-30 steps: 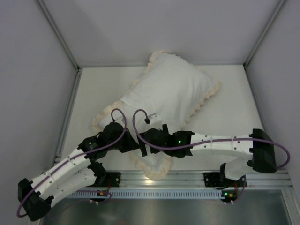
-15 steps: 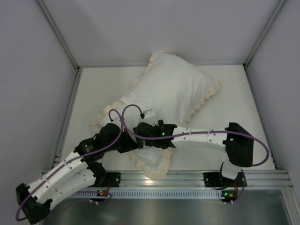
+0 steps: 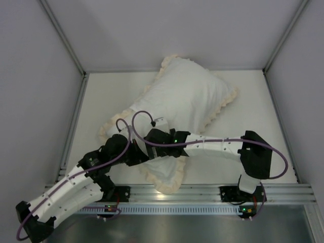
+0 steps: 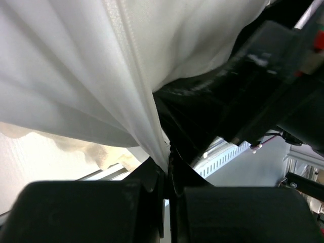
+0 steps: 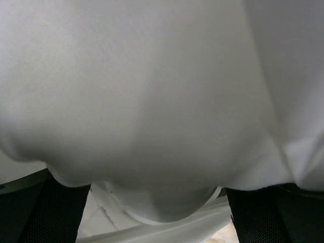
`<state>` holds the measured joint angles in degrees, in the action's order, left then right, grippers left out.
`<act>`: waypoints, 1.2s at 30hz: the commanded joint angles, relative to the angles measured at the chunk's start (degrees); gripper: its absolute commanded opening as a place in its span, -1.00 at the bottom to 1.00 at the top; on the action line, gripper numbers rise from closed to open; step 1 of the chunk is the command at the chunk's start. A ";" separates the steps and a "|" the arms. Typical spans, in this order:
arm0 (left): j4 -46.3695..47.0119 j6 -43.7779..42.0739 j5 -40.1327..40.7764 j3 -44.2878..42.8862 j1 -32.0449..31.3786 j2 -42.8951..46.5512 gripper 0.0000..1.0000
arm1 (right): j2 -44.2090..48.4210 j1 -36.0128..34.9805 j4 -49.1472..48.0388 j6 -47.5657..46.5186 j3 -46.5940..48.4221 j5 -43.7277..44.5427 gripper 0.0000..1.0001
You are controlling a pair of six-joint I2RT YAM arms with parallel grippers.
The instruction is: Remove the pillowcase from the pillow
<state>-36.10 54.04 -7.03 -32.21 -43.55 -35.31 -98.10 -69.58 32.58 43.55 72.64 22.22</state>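
Observation:
The pillowcase (image 3: 187,96) lies diagonally on the table, white face up, with its cream frill (image 3: 164,182) all round and the filling inside. My left gripper (image 3: 142,154) is at its near end, shut on a fold of white pillowcase fabric (image 4: 76,76) along a seam; the jaws (image 4: 167,162) pinch it tight. My right gripper (image 3: 152,144) reaches in from the right, just beside the left one. Its fingers (image 5: 45,212) stand wide open, and a plump smooth white bulge (image 5: 152,101), seemingly the pillow, fills the space between them. A white fabric edge (image 5: 167,230) runs below the bulge.
The table (image 3: 253,101) is boxed in by grey walls at the left, back and right. An aluminium rail (image 3: 202,192) runs along the near edge by the arm bases. The right arm's black body (image 4: 243,91) sits close beside the left gripper.
The right arm has swung left, its elbow coming inward and its gripper pushing further into the pillow's near end. The left arm has drawn slightly down and left, still pinching the fabric.

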 commanded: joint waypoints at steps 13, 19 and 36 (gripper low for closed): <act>0.06 -1.83 -10.28 -6.47 -0.31 2.70 -1.00 | -12.37 3.48 -36.52 13.74 2.14 -8.94 -1.00; -1.16 -2.45 -7.50 -2.60 -0.31 4.11 -1.00 | 0.44 10.50 -42.06 18.41 -1.96 -9.90 -1.00; 19.82 6.33 -21.09 5.93 -0.31 2.44 -0.98 | 3.11 24.77 -59.89 33.69 -3.73 -29.96 -1.00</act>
<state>-19.73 56.27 -12.23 -26.76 -42.35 -33.69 -92.14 -44.82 -0.80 69.41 61.47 -15.35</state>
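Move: My open right hand is in at the pillowcase mouth, with the pillow's near end between its fingers: about 1 cm ahead, 2 cm left and 4 cm below. The case edge, still pinched in my left fingers, is roughly 8 cm to the right hand's left and 5 cm back; the ruffled near corner is some 17 cm back and 1 cm right, 9 cm down. From my left hand the pillow end is about 6 cm ahead, 6 cm right and 5 cm below. I sink my right hand about 5 cm into the mouth and shut its fingers on the pillow's end, swinging left, then back right as I haul it up and forward, away from my left hand, finishing about 9 cm farther out. That wrist rolls some 55 degrees until the fingers point mostly left. My left hand keeps its pinch on the case edge, rises a little, then drifts about 3 cm right. ##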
